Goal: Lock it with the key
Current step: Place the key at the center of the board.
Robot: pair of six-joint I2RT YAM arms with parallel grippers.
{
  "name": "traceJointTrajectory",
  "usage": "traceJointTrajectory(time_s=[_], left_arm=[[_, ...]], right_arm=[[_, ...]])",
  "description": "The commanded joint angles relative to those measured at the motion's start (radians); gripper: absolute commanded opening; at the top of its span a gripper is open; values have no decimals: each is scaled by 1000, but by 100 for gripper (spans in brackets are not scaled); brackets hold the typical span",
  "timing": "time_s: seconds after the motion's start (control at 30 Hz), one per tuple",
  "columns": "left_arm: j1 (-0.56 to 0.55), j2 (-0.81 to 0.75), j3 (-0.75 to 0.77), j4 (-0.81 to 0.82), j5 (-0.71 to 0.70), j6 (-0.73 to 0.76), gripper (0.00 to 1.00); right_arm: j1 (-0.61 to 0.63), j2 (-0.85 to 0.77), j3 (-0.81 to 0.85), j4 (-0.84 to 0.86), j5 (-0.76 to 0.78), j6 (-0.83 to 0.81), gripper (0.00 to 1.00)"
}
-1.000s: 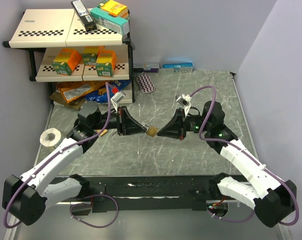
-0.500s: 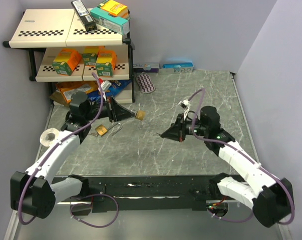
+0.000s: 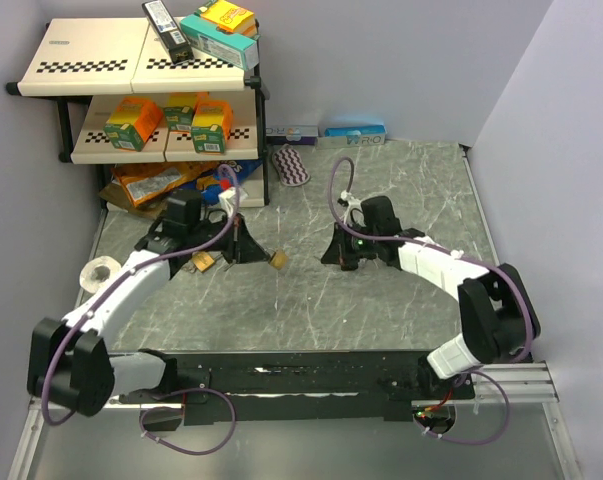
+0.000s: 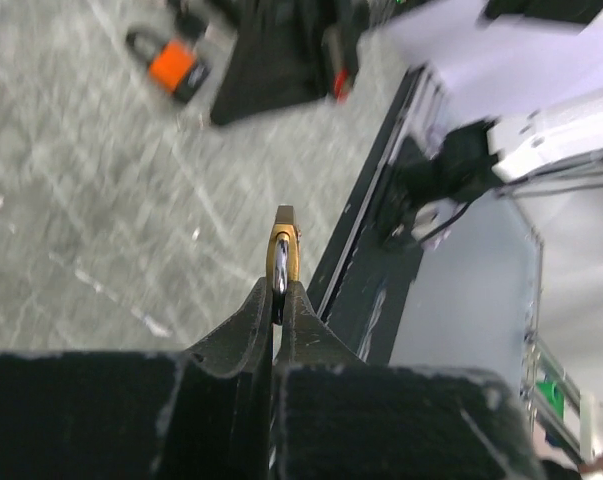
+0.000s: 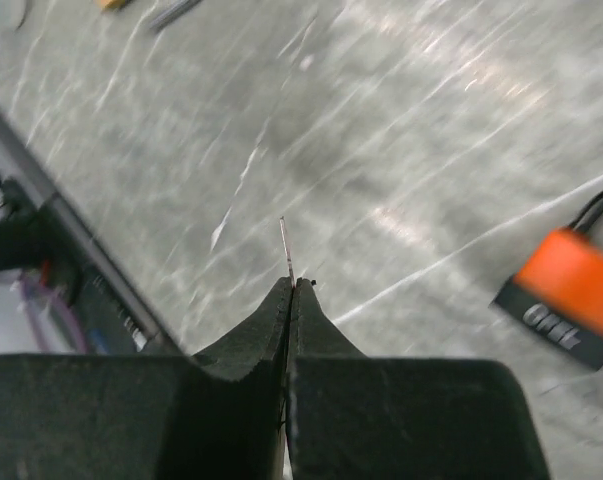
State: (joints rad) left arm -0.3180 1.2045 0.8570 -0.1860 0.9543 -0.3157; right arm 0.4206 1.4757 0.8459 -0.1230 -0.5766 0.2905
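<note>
My left gripper is shut on the shackle of a small brass padlock, whose body sticks out past the fingertips well above the table. In the left wrist view the brass padlock shows edge-on ahead of the left gripper. My right gripper faces it from a short way to the right, shut on a thin key. The key pokes out edge-on from the right gripper. The key and the padlock are apart.
A second brass padlock lies under my left arm. An orange padlock lies beside my right gripper. A tape roll sits at the left. A shelf with boxes and snack bags fills the back left.
A second ago both grippers met at mid-table. They pulled apart; my left gripper swung back then returned with the padlock, and my right gripper moved further back with the key.
</note>
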Motion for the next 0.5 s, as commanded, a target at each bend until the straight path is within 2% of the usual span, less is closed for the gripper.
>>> traceJointTrajectory(time_s=[0.0, 0.47], left_arm=[[-30, 58, 82, -135, -28, 170, 1], [-101, 173, 80, -3, -48, 98, 1]], right_arm=[[-2, 75, 87, 2, 107, -30, 0], [-3, 225, 125, 6, 175, -22, 0]])
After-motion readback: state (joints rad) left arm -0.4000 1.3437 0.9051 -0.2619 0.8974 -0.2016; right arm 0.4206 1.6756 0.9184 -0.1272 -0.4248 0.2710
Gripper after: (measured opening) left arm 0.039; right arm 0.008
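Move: The right hand, its key still pinched, is bound for a spot on the tabletop about 4 cm ahead, 1 cm left and some 8 cm below. The orange padlock lies roughly 6 cm ahead of this hand, 4 cm to its right and 9 cm down; the brass padlock hangs level ahead, about 10 cm left and 9 cm higher. From the left hand the spot is some 12 cm right, 1 cm ahead and 18 cm below. Right hand takes the key forward 3 cm, then down about 5 towards the tabletop; left lowers its padlock. ##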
